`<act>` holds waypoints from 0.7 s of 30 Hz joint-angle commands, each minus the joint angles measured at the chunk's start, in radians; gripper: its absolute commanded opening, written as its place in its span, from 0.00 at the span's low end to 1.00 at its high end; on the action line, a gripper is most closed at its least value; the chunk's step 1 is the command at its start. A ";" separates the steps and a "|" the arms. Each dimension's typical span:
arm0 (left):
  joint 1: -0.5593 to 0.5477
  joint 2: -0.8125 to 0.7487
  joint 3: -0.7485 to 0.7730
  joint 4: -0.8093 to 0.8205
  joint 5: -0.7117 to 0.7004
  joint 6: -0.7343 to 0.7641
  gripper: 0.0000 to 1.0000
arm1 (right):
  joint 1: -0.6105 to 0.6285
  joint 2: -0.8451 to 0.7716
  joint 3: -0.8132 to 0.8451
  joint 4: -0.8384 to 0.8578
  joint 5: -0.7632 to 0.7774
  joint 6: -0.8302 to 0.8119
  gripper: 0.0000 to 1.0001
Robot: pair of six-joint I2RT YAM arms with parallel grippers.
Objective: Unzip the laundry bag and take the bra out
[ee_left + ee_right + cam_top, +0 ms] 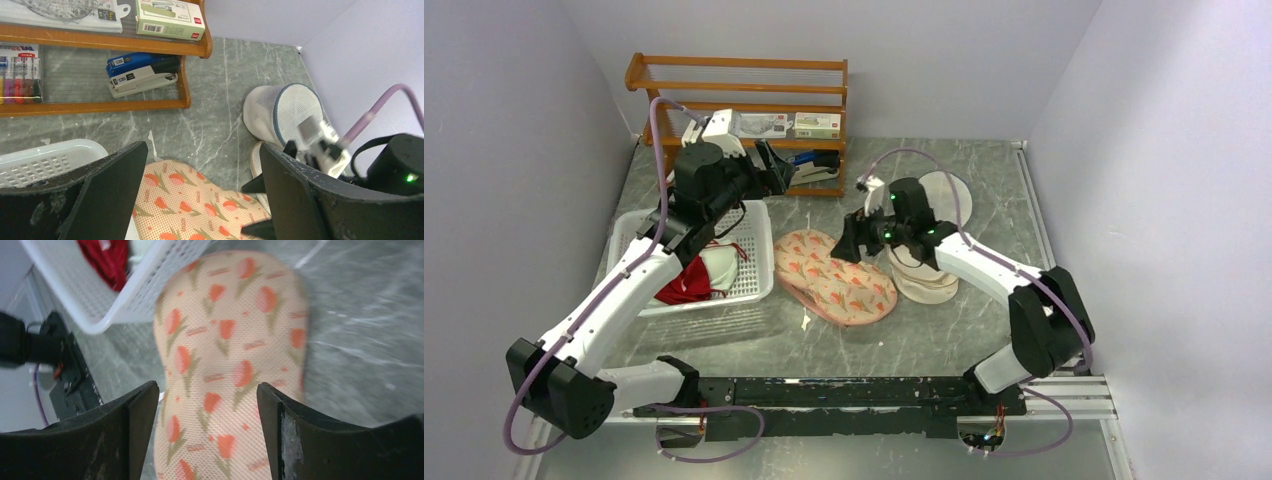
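Note:
The laundry bag lies flat on the grey marble table, peach-pink with orange-red flower prints, and it looks closed. My right gripper hovers just over the bag's far lobe, to its right. In the right wrist view the right gripper is open, with the laundry bag below the gap and nothing held. My left gripper hangs higher, behind the bag near the shelf. In its own view the left gripper is wide open and empty above the laundry bag. The bra does not show in any view.
A white basket stands left of the bag and holds a dark red garment with something white. Cream disc pouches and a round mesh bag lie to the right. A wooden shelf with a stapler stands behind.

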 commanded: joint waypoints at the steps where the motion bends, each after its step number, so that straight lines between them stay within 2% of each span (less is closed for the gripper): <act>1: -0.007 0.009 0.014 0.024 0.026 -0.008 0.94 | -0.144 -0.037 0.001 -0.046 0.055 0.091 0.73; 4: -0.007 0.011 0.015 0.025 0.026 -0.008 0.94 | -0.197 -0.028 -0.054 -0.067 0.044 0.104 0.73; 9: -0.007 0.018 0.017 0.024 0.026 -0.008 0.94 | -0.171 -0.017 -0.120 -0.099 0.099 0.117 0.73; 15: -0.007 0.029 0.018 0.024 0.026 -0.008 0.94 | -0.022 0.002 -0.184 -0.083 0.112 0.170 0.73; 21: -0.007 0.040 0.018 0.024 0.026 -0.008 0.94 | 0.120 -0.020 -0.227 0.095 -0.045 0.364 0.73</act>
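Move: The laundry bag's middle lies almost under my right hand, some 11 cm down, about 3 cm back and 4 cm to the left. The basket's middle is about 31 cm left and 1 cm ahead of this hand; the glasses bag is roughly 16 cm to its right and level with it, the white mesh bag 20 cm right and 12 cm ahead. From my left hand the laundry bag lies about 10 cm right, 11 cm back and far below. Already open, my right hand first swings right and forward about 9 cm, turning some 15 degrees clockwise, then reverses: it draws back roughly 11 cm while sinking and easing left, coming down towards the laundry bag's right edge. The wrist rolls about 20 degrees and turns partly back counter-clockwise; the open fingertips end close at that edge, seeming to touch it. ##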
